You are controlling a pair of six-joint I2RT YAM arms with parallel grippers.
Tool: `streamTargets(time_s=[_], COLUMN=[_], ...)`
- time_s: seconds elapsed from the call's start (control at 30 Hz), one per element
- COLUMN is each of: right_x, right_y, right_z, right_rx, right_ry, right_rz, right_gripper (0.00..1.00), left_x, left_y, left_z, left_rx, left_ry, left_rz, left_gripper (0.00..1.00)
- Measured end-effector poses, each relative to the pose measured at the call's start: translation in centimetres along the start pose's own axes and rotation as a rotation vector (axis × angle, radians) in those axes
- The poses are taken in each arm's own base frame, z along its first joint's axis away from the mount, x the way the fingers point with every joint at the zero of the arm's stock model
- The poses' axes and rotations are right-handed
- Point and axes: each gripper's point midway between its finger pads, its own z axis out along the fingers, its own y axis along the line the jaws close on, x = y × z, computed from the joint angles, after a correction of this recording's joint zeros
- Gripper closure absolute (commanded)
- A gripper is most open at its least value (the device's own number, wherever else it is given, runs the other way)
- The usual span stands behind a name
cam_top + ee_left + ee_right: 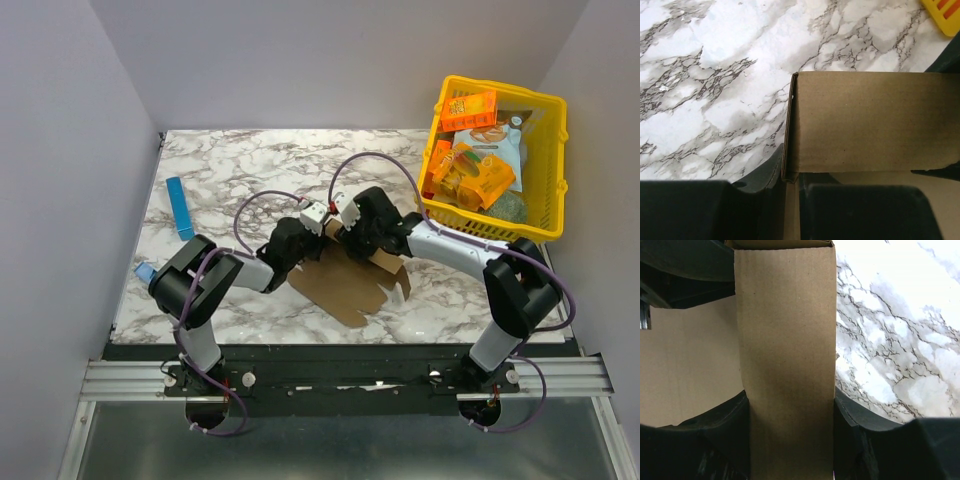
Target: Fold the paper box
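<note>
The paper box (350, 288) is a brown cardboard sheet lying flat in the middle of the marble table, with one panel raised where the two arms meet. My left gripper (325, 243) is shut on the thin upright edge of a wall (790, 150); in the left wrist view the wide brown panel (870, 120) runs off to the right. My right gripper (362, 252) is shut across the width of an upright strip (785, 340), one dark finger (720, 440) pressing its left side and the other finger (860, 440) its right side.
A yellow basket (548, 130) with orange snack boxes (470, 108) stands at the back right, close behind the right arm. A slim blue bar (180, 208) lies at the left of the table, and a small blue item (145, 271) sits near the left edge. Grey walls enclose the table.
</note>
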Motion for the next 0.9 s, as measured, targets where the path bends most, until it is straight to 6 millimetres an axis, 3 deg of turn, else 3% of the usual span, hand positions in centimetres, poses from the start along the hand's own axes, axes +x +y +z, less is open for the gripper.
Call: streamTargets(time_s=[0.3,0.63,0.67,0.73,0.77,0.8,0.9], right_x=[0.0,-0.9,-0.9,-0.8,-0.4,0.0,0.6], right_y=[-0.3,-0.3,-0.2,-0.2,-0.1,0.0,0.2], right_z=[-0.1,0.0,0.0,0.0,0.0,-0.1,-0.1], right_rx=[0.002,-0.012,-0.014,-0.015,-0.018,-0.02,-0.022], right_ry=[0.0,-0.039,-0.041,-0.034,-0.019,-0.004,0.02], right_rz=[0.025,0.042,0.048,0.062,0.065,0.069,0.09], right_gripper=[0.58,0.56,0.55,0.52,0.51,0.48,0.41], left_x=[-0.2,-1.1,-1.1,-0.9,-0.5,-0.2,0.1], left_y=[0.5,1.6,1.6,1.1,0.6,0.4,0.2], left_z=[0.4,0.1,0.1,0.1,0.1,0.1,0.2], left_rx=[-0.203,-0.357,-0.356,-0.33,-0.314,-0.303,-0.285], left_ry=[-0.055,-0.112,-0.113,-0.094,-0.074,-0.061,-0.045], left_rz=[-0.063,-0.072,-0.065,0.022,0.058,0.079,0.103], left_gripper=[0.99,0.96,0.95,0.79,0.7,0.54,0.49])
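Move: The left fingers are already shut at the paper box's end corner; the end flap's middle lies about 2 cm ahead and 2 cm right of that hand. The folded strip's middle is some 12 cm to its right, level with it, and the flat panel's middle roughly 9 cm back and 6 cm right, 3 cm lower. The right hand already holds the folded strip between its fingers; the end flap lies about 4 cm ahead and 8 cm left of it. Still pinching the end corner, left hand edges forward, twisting some 20 degrees counter-clockwise, then draws back and opens. ##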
